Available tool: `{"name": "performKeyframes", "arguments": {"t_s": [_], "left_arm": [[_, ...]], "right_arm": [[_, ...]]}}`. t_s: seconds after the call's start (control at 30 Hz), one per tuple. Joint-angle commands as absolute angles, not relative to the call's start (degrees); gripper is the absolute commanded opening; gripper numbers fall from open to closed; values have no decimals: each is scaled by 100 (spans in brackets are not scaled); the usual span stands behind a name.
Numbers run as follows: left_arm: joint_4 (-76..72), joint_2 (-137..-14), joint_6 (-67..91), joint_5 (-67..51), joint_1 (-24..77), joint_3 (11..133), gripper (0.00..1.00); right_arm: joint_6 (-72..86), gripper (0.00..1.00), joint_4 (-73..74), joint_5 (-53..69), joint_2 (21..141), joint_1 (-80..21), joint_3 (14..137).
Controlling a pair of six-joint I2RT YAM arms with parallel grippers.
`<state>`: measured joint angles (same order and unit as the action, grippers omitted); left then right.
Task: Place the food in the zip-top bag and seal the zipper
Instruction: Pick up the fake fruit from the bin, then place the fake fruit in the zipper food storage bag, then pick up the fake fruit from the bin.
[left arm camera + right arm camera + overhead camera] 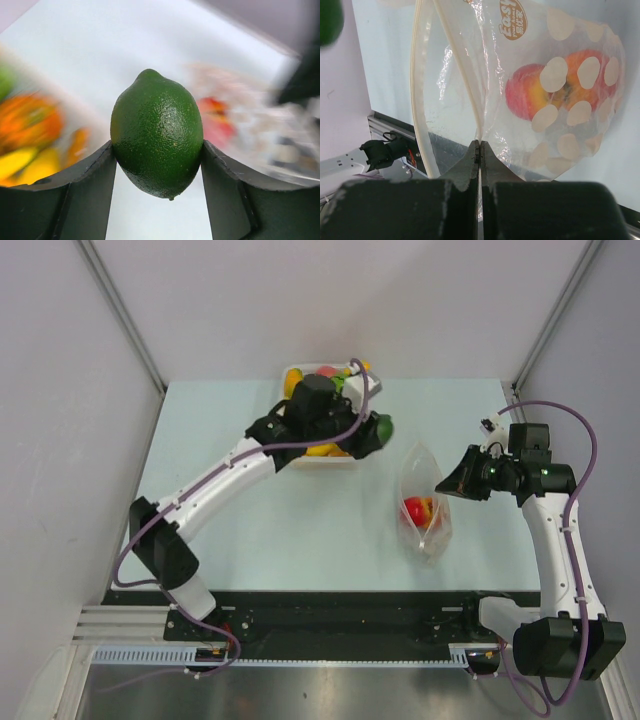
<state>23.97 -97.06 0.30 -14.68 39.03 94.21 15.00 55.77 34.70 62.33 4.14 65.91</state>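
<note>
My left gripper (378,430) is shut on a green toy lime (156,133), held above the table between the white basket and the bag; the lime also shows in the top view (383,427). The zip-top bag (425,502) stands with its mouth open and red and orange food (418,509) inside. My right gripper (480,145) is shut on the bag's right mouth edge, pinching the pale zipper strip (465,75). In the right wrist view the bag (560,100) shows white dots, with red and orange fruit (555,92) inside.
The white basket (292,374) at the back holds several more yellow, orange and green toy foods, partly hidden under my left arm. Grey walls stand on both sides. A black rail runs along the near table edge (330,612).
</note>
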Motion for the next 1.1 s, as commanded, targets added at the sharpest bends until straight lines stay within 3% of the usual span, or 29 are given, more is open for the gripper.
{"name": "performKeyframes", "arguments": {"t_s": [0.0,0.27,0.47,0.53,0.8,1.0,1.07], "left_arm": [[2259,-9483,483,-1960,4727,9589,58],[2267,-10177,773,-2083,5510,9659,58],[2417,-10310,800,-1803,5581,9659,85],[2391,-10213,782,-1767,5546,9712,99],[1733,-10063,1037,-1153,4510,10344,100],[1310,-10915,1468,-819,3393,10801,100],[1310,-11152,1372,-84,3253,11125,100]], "right_arm": [[1608,0,5449,3454,6214,448,6680],[1591,0,5493,3480,6196,483,6759],[1486,0,5502,3428,6179,536,6724],[1477,0,5502,3437,6179,545,6706],[1476,0,5458,3472,6258,606,6759],[1433,0,5441,3463,6240,615,6777],[1371,0,5475,3445,6223,624,6759]]}}
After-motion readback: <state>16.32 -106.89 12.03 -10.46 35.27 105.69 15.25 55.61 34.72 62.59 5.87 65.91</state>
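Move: The avocado is already in the left hand's grip, and the zip-top bag it is bound for stands about 10 cm back, some 12 cm to the right and 13 cm lower. The bin of fruit lies about 17 cm ahead, 7 cm left and 18 cm below, its orange gourd some 15 cm ahead, 2 cm left and 17 cm down. From the right hand, the bag's middle is about 1 cm ahead, 3 cm left and 12 cm below. The avocado is carried by the left hand some 12 cm back and 11 cm right, first rising slightly, then sinking about 9 cm towards the bag's mouth, where the fingers open wide and let go. The empty hand then swings out forward and left, rising, back towards the bin and turning about 30 degrees counter-clockwise, while the right fingers keep pinching the bag's edge. ##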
